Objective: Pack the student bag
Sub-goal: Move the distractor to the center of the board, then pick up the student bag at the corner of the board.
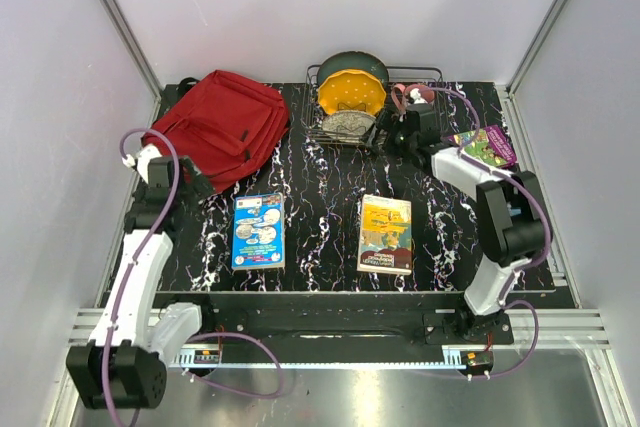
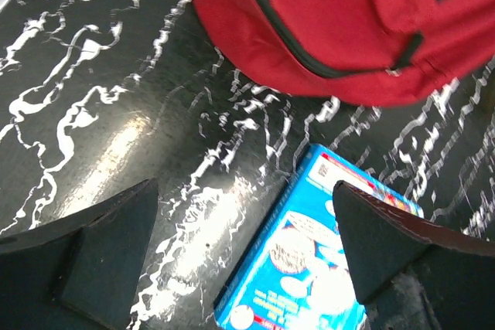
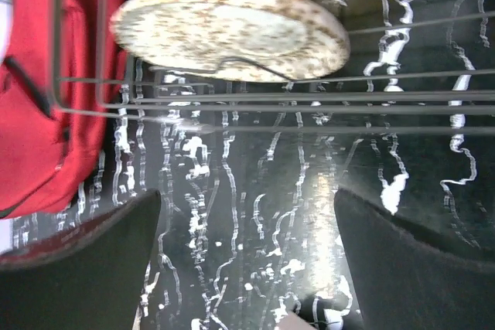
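Observation:
The student bag (image 1: pixel 220 125) is a red backpack with black zippers, lying flat and zipped at the table's back left. In the left wrist view the bag (image 2: pixel 348 21) fills the top. My left gripper (image 1: pixel 197 187) hovers open just in front of the bag's near edge. Its fingers (image 2: pixel 100 245) are spread wide over bare table and the corner of a blue book (image 2: pixel 309 268). My right gripper (image 1: pixel 386 134) is open beside the dish rack (image 1: pixel 322 132), and nothing lies between its fingers (image 3: pixel 402 260). The bag (image 3: pixel 39 113) shows at the left edge of the right wrist view.
A blue book (image 1: pixel 258 231) and a yellow book (image 1: pixel 386 234) lie flat on the black marbled table (image 1: pixel 320 187). A purple-green book (image 1: pixel 484 145) sits at the right edge. The wire rack (image 3: pixel 309 102) holds a yellow plate (image 1: pixel 352 90), a speckled plate (image 3: pixel 232 32) and a dark bowl.

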`<state>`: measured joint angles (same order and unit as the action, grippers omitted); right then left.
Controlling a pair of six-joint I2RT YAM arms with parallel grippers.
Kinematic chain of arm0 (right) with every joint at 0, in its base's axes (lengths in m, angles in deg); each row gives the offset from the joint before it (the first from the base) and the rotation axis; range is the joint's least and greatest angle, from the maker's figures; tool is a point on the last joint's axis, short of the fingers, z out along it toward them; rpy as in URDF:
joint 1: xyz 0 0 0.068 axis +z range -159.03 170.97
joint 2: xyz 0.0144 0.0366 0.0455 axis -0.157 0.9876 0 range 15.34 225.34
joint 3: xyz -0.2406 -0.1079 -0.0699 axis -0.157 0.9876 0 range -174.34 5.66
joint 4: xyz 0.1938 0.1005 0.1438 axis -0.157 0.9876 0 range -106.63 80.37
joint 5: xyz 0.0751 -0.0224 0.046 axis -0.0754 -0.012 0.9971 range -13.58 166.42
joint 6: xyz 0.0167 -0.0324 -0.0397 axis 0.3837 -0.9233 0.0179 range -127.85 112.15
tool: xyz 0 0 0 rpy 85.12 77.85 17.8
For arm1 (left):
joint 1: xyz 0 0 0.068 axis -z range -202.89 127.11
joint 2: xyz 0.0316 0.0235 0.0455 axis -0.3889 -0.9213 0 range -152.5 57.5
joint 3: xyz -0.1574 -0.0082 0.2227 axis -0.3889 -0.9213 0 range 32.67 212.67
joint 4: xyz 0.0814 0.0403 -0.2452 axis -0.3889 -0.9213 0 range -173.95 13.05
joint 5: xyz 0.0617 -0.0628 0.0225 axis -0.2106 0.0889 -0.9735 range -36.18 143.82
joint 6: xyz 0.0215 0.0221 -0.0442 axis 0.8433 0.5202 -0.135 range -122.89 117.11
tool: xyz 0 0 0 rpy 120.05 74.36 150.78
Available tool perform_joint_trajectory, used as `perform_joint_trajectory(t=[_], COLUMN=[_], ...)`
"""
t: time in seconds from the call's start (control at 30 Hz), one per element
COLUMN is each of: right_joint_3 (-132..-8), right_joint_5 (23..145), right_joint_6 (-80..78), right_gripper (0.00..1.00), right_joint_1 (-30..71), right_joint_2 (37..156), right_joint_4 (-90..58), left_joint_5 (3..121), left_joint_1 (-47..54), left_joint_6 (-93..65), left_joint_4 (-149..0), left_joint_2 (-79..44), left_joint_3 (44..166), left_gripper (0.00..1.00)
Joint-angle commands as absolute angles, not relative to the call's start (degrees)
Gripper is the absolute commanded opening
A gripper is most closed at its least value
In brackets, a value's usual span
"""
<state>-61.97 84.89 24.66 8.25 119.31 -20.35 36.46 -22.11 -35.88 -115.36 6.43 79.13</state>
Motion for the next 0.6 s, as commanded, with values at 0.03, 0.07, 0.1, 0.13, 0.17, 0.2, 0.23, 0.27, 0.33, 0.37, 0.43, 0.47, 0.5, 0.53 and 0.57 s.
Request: perform_joint_trajectory(t=[0.03,0.07,0.1,0.13,0.17,0.2,0.23,0.27,0.33,0.37,0.43,0.47,0.5,0.53,0.57], right_joint_3=[-56.9,-54.6,-53.4,-52.4,-50.6,-49.6,-48.7,-46.6,-44.6,-42.8,-41.3,-39.9,-39.3,-39.0,-39.0], right_joint_5=[96.1,97.2,98.9,99.6,100.6,100.9,100.9,101.3,101.5,101.7,101.8,101.8,101.9,102.2,102.9], right_joint_6=[27.1,27.8,28.4,28.8,29.3,29.6,29.9,30.5,31.1,31.5,31.8,32.2,32.5,32.5,32.4], right_gripper=[1.0,1.0,1.0,1.0,1.0,1.0,1.0,1.0,1.0,1.0,1.0,1.0,1.0,1.0,1.0], right_joint_1=[8.5,8.6,8.7,8.9,9.2,9.3,9.6,9.7,9.8,9.8,9.9,9.9,9.9,9.9,9.9], right_joint_2=[106.3,104.9,103.6,101.1,99.8,98.7,96.3,95.2,92.5,91.7,90.1,89.9,89.6,89.6,89.8], right_joint_4=[-23.5,-23.7,-24.3,-24.4,-24.4,-24.3,-24.2,-24.2,-24.2,-24.1,-23.9,-24.0,-24.4,-24.5,-24.4], left_joint_5=[37.6,39.5,40.9,40.6,40.5,41.5,41.8,41.9,40.9,40.4,40.2,39.3,39.1,39.3,39.6], left_joint_1=[-28.9,-30.8,-31.5,-31.9,-32.3,-32.3,-32.3,-32.3,-32.6,-32.6,-32.7,-32.8,-32.9,-33.0,-33.3], left_joint_6=[-39.8,-39.5,-39.3,-39.4,-39.0,-37.6,-37.7,-38.0,-39.3,-39.4,-39.6,-39.7,-39.7,-39.2,-38.7], left_joint_4=[-106.0,-103.1,-102.8,-102.5,-101.0,-99.4,-97.8,-95.2,-94.0,-92.1,-89.8,-89.4,-89.3,-89.1,-89.6], left_joint_2=[-2.2,-4.3,-6.5,-10.7,-12.4,-13.7,-15.0,-15.5,-16.7,-16.9,-18.3,-19.2,-20.3,-22.5,-23.6], left_joint_3=[82.3,82.8,84.3,85.4,86.3,86.6,86.5,86.3,86.5,86.3,85.8,86.4,87.3,87.9,88.6], left_gripper=[0.99,0.99,0.99,0.99,0.99,0.99,0.99,0.99,0.99,0.99,0.99,0.99,0.99,0.99,0.99])
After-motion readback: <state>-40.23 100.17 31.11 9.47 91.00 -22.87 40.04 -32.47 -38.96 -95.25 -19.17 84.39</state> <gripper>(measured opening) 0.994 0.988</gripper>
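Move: The left hand, open, has the red backpack's middle about 27 cm ahead, 2 cm to its right and 12 cm below; the blue book lies level with it, some 14 cm right and 14 cm down. From the right hand the yellow book is about 23 cm back, 2 cm right and 9 cm lower. The wire rack's middle is 13 cm ahead, 2 cm right and 4 cm below, with the speckled plate 8 cm ahead, 5 cm left and 5 cm lower. The right hand, wide open, backs about 12 cm straight away from the wire rack towards the yellow book, climbing some 9 cm on the way before dipping about 2 cm, while it turns roughly 10 degrees counter-clockwise and its left side tips up. The open left hand meanwhile reaches some 10 cm forward to the near edge of the red backpack, drifting 5 cm left early on and sinking about 4 cm before levelling off, with a slight counter-clockwise turn and no visible grip on the cloth. ##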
